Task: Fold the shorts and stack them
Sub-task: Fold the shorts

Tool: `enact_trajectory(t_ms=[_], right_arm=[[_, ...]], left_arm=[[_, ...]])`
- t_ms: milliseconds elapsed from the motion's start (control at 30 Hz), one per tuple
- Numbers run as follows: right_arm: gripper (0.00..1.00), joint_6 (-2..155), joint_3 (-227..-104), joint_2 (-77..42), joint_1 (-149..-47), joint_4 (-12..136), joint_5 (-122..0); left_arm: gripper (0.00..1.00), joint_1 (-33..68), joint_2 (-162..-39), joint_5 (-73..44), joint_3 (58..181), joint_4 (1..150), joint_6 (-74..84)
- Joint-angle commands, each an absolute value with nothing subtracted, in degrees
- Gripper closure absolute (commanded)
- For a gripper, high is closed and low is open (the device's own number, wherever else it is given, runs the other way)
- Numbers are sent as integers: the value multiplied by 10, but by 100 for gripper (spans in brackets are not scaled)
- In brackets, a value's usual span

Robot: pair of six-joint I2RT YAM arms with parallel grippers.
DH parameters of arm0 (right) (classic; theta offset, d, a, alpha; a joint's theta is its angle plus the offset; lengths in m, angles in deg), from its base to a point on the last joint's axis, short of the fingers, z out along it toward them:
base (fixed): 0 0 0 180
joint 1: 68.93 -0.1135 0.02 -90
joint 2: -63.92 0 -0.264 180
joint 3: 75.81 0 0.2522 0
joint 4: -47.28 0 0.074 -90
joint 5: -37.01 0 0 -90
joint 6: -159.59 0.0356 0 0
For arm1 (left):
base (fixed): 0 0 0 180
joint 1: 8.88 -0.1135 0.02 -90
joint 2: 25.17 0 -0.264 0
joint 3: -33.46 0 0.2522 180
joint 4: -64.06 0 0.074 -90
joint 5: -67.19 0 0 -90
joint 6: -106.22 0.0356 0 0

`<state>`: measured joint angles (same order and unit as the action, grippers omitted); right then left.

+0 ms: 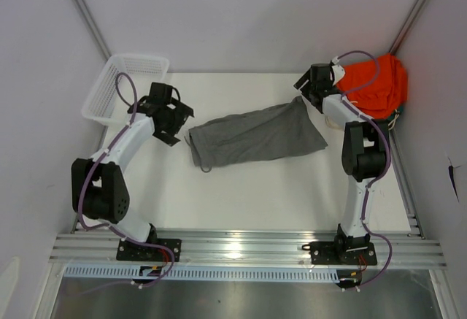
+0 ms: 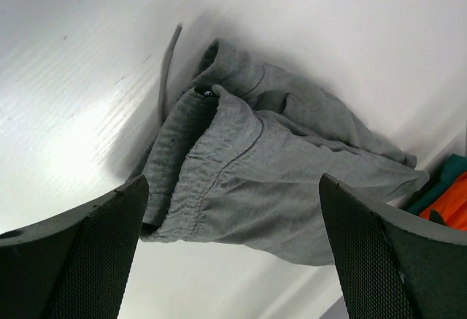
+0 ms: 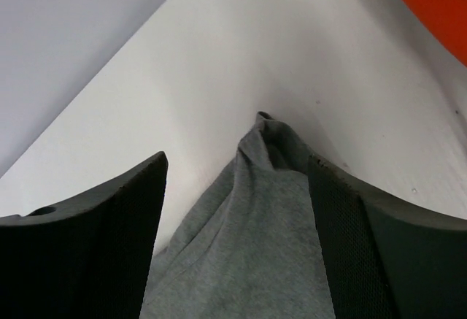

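The grey shorts [image 1: 257, 136] lie folded in a long band across the middle of the white table, waistband end to the left. My left gripper [image 1: 177, 125] hovers at that left end, open. In the left wrist view the elastic waistband [image 2: 197, 180] lies between and beyond the wide-apart fingers [image 2: 80, 253], which touch none of it. My right gripper [image 1: 307, 91] is at the band's far right corner, open. In the right wrist view a peaked corner of the shorts [image 3: 255, 209] lies loose between the fingers [image 3: 387, 253], close against the right one.
A white mesh basket [image 1: 124, 85] stands at the back left. A bright orange garment [image 1: 376, 82] is piled at the back right on a teal item [image 2: 445, 184], just behind my right arm. White walls close the table in at the back and sides.
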<state>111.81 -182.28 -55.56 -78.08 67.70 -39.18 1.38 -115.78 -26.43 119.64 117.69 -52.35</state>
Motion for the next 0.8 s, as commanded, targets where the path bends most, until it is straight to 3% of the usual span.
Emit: enact_trajectory(t_ms=[0, 233, 400, 567, 600, 633, 767], right_arm=[[21, 1073, -1820, -513, -780, 631, -424], [24, 988, -1777, -479, -773, 617, -590], [25, 988, -1659, -438, -789, 509, -723], [33, 1003, -1603, -407, -862, 452, -728], [36, 1010, -1592, -399, -873, 435, -735], [46, 1022, -1577, -397, -883, 406, -740], [57, 1019, -1582, -403, -958, 400, -716]], left_arm=[[1, 9, -1113, -295, 1202, 1152, -458], [1, 23, -1060, -275, 1132, 1057, -233], [1, 41, -1053, -277, 1074, 1035, -221], [1, 38, -1009, -233, 958, 908, -242], [1, 38, -1005, -233, 943, 896, -239], [1, 37, -1002, -213, 936, 883, -231], [1, 37, -1017, -179, 902, 825, -227]])
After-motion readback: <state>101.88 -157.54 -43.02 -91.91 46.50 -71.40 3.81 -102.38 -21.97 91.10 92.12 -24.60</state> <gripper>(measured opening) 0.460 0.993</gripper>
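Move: Slightly behind the open left hand, about 9 cm back, 7 cm right and 10 cm below, lies the near-left corner of the folded shorts; their far-left corner is roughly 4 cm ahead and 2 cm right, the white basket some 30 cm ahead and 28 cm left. From the right hand the far-left corner is about 50 cm left and 15 cm back, the far-right corner only 4 cm ahead, and the red cloth pile 8 cm ahead, 31 cm right. Sweeping left and back over the shorts towards their left end, the right hand covers some 20 cm left and 13 cm back, turning about 45 degrees counter-clockwise with its fingers closing partway. Meanwhile the left hand rises 3 cm, then drops about 8 cm while drawing back 5 cm towards the near-left corner, turning clockwise, fingers staying wide open. ##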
